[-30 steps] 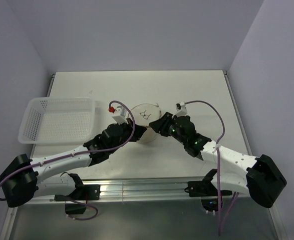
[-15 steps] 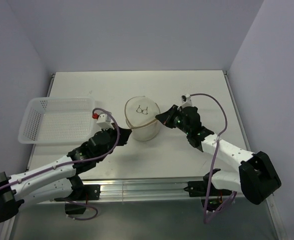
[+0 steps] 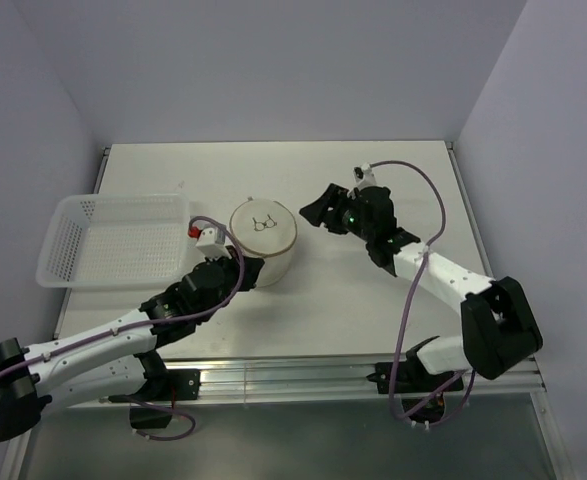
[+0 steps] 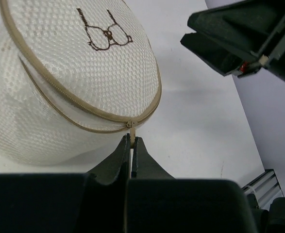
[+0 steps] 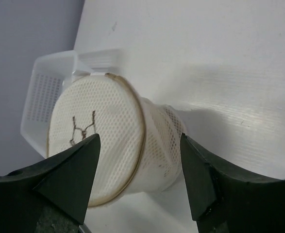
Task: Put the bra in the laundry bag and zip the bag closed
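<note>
The laundry bag (image 3: 263, 240) is a round white mesh drum with a tan zipper rim and a small brown drawing on its lid. It stands mid-table, upright, its lid facing up. My left gripper (image 4: 131, 141) is shut on the zipper pull (image 4: 130, 127) at the near rim of the lid. In the top view that gripper (image 3: 245, 268) sits against the bag's near left side. My right gripper (image 3: 313, 212) hangs open to the right of the bag, apart from it. The bag (image 5: 113, 145) shows between its spread fingers. The bra is hidden.
A white perforated plastic basket (image 3: 113, 240) lies left of the bag, close to the table's left edge, and shows behind the bag in the right wrist view (image 5: 45, 97). Purple cables loop over both arms. Grey walls close in the table's back and sides.
My right gripper opened, let go of the bag and drew back up and toward the back of the table. The bag shifted left and its lid now faces up. My left gripper stayed shut on the pull.
</note>
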You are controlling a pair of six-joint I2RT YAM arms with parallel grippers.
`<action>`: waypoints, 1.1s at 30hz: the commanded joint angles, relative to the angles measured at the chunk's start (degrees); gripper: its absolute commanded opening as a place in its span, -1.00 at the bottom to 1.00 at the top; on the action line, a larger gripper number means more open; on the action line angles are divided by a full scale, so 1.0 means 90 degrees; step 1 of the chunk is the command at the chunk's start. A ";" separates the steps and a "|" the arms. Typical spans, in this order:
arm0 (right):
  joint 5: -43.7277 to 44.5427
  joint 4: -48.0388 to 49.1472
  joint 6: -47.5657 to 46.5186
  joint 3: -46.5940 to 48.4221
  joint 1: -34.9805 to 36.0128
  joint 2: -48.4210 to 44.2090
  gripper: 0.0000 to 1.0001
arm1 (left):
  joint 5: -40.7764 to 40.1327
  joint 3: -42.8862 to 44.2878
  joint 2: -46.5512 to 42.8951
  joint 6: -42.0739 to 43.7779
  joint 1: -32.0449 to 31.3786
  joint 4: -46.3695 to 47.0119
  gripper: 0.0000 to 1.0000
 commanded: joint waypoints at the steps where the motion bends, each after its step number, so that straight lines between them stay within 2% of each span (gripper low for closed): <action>1: 0.0403 -0.0122 0.0089 -0.0728 0.0267 -0.0858 0.48 | 0.0337 0.0076 0.0287 -0.0009 -0.0041 0.0961 -1.00; 4: 0.0569 0.0170 0.0645 -0.1608 0.0764 -0.1572 0.47 | 0.0493 0.0038 0.0502 -0.0146 -0.0080 0.1362 -1.00; 6: 0.0628 0.0414 0.0920 -0.1836 0.1204 -0.1817 0.45 | 0.0639 0.0008 0.0629 -0.0204 -0.0119 0.1615 -1.00; 11: 0.0404 0.1225 0.1341 -0.1973 0.1410 -0.1652 0.44 | 0.0787 -0.0040 0.0786 -0.0185 -0.0275 0.1812 -0.99; 16: 0.0169 0.1548 0.1477 -0.1690 0.1400 -0.1251 0.39 | 0.0796 -0.0255 0.0610 -0.0360 -0.0315 0.1763 -1.00; 19: 0.0179 0.1626 0.1517 -0.1583 0.1381 -0.0968 0.14 | 0.0806 -0.0372 0.0562 -0.0419 -0.0324 0.1773 -1.00; 22: 0.0344 0.1500 0.1410 -0.1437 0.1294 -0.0880 -0.69 | 0.0796 -0.0383 0.0493 -0.0322 -0.0324 0.1734 -1.00; 24: 0.0462 0.1373 0.1341 -0.1378 0.1157 -0.0899 -1.00 | 0.0670 -0.0363 0.0435 -0.0254 -0.0324 0.1510 -1.00; 30: 0.0355 0.1275 0.0834 -0.1027 0.0280 -0.0734 -1.00 | 0.0212 -0.0451 -0.0141 -0.0010 -0.0315 0.0760 -0.99; 33: 0.0082 0.1052 -0.0003 -0.0239 -0.0043 -0.0208 -1.00 | -0.0110 -0.0529 -0.0735 0.0059 -0.0315 0.0272 -1.00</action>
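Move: The right hand, open, has the near-right stretch of the laundry bag's zip rim about 8 cm back, 6 cm to its left and 3 cm lower. From that hand the glasses print on the lid is some 12 cm left and 3 cm back, and the zip pull about 12 cm back and 12 cm left. The left hand already pinches the zip pull; for it that rim stretch lies roughly 6 cm to the right and 4 cm ahead. The right fingers close on the bag's zip rim, pinching it after the open hand has swept back about 11 cm, a little left and down. They then draw it forward some 5 cm, rightward and slightly up. The left hand, still gripping the zip pull, first carries it about 4 cm right with a small clockwise turn, then eases back left, ending slightly nearer the base. ##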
